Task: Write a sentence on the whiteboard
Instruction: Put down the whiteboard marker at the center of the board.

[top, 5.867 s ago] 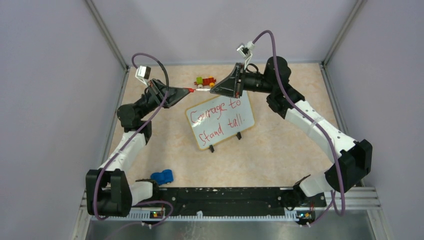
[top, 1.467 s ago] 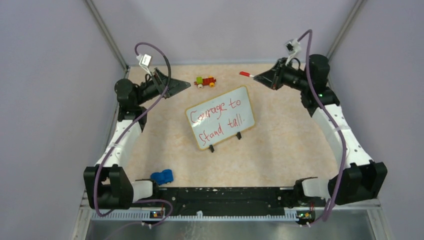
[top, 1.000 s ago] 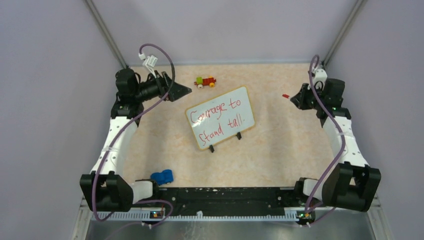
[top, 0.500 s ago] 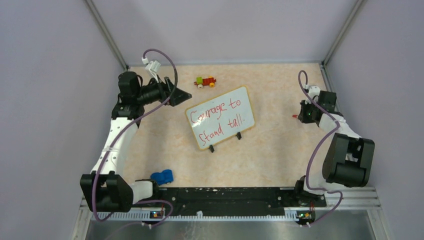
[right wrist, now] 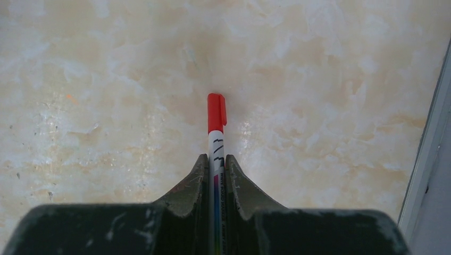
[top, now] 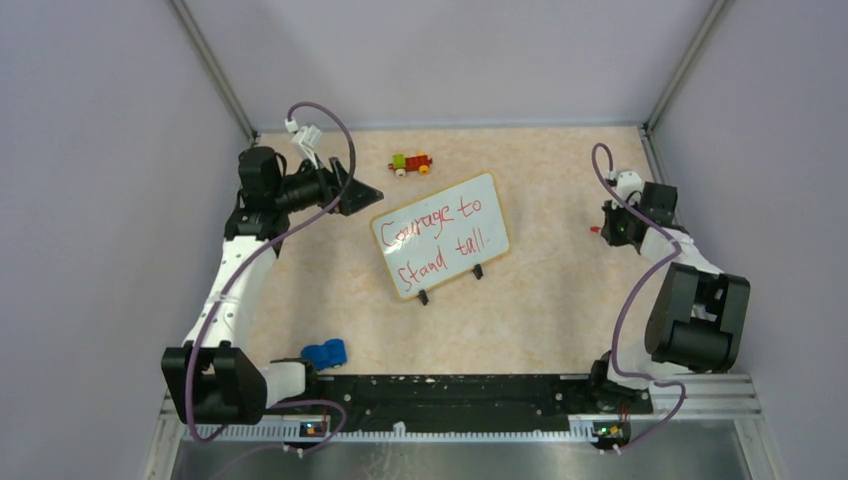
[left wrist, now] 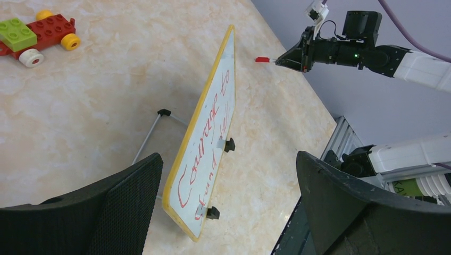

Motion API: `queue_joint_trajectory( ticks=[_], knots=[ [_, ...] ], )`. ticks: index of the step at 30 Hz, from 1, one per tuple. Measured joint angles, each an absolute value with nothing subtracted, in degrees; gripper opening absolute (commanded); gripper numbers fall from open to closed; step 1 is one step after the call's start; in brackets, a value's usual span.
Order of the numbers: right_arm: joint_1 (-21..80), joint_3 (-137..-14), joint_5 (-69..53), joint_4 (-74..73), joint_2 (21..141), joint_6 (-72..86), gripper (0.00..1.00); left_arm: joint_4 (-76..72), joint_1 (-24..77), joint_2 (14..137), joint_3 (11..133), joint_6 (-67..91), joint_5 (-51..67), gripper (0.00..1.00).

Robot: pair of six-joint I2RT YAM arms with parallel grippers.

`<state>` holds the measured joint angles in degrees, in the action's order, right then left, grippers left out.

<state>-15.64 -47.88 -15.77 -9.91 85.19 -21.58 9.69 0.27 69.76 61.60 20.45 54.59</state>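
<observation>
The whiteboard (top: 485, 190) stands tilted on two black feet mid-table, carrying the red sentence (top: 440, 236) "Courage to stand tall." in two lines. Seen edge-on from the left wrist, the whiteboard (left wrist: 226, 64) shows the sentence (left wrist: 205, 154) running up its face. My left gripper (top: 368, 190) (left wrist: 228, 159) is open and empty, just left of the board. My right gripper (top: 603, 228) (right wrist: 216, 159) is shut on a white marker (right wrist: 216, 125) with its red cap on, low over the table near the right edge. The left wrist view also catches the marker (left wrist: 262, 59).
A toy train of bricks (top: 411, 163) (left wrist: 37, 34) sits behind the board. A blue toy car (top: 324, 353) lies near the left arm's base. A metal frame rail (right wrist: 431, 133) borders the table at the right, and grey walls close in on three sides.
Both grippers met at the marker behind the board, then parted. The right arm swung back to the right edge and folded low with the marker. The left arm sank a little.
</observation>
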Motion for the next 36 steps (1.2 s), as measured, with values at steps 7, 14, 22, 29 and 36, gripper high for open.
queue_joint_trajectory(
  ticks=[7,14,22,29,36],
  knots=[
    [-15.7,-46.9,-15.6,-11.3,85.4,-24.5,0.15,9.5,-1.1,69.8,61.6,20.8,54.6,0.99],
    [-15.8,-44.2,-15.2,-16.4,87.4,-25.9,0.18,9.2,-1.2,69.8,61.4,21.1,55.2,0.99],
    [-15.9,-44.4,-15.3,-17.2,87.4,-26.2,0.30,9.0,-1.4,69.8,61.3,21.2,55.9,0.99],
    [-15.9,-46.2,-16.5,-22.5,87.3,-26.3,0.63,12.5,-1.4,70.2,62.1,18.6,55.5,0.99],
    [-15.9,-54.2,-20.2,-29.7,83.5,-25.3,0.79,23.3,-1.4,74.2,69.0,9.2,50.9,0.99]
  ],
)
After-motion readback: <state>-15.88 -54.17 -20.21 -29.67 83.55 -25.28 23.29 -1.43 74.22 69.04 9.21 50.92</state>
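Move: The red marker is held cap first in the right hand, slanting forward and down. Its resting spot on the bare table is about 4 cm back, 1 cm left and 6 cm below the hand. The whiteboard's middle stands some 38 cm left and 2 cm back, 2 cm higher; the toy train is about 46 cm left, 22 cm ahead and 4 cm lower. From the left hand, that spot is roughly 52 cm right, level forward and 28 cm down. The marker, still pinched at first, is laid back onto the table: the right hand draws back and sinks about 5 cm each way, tipping some 10 degrees further down. Its fingers ease, then spread wide and let go, and the hand lifts some 6 cm, coming slightly forward. Late on, the empty, open left hand drifts about 3 cm left, forward and down. ##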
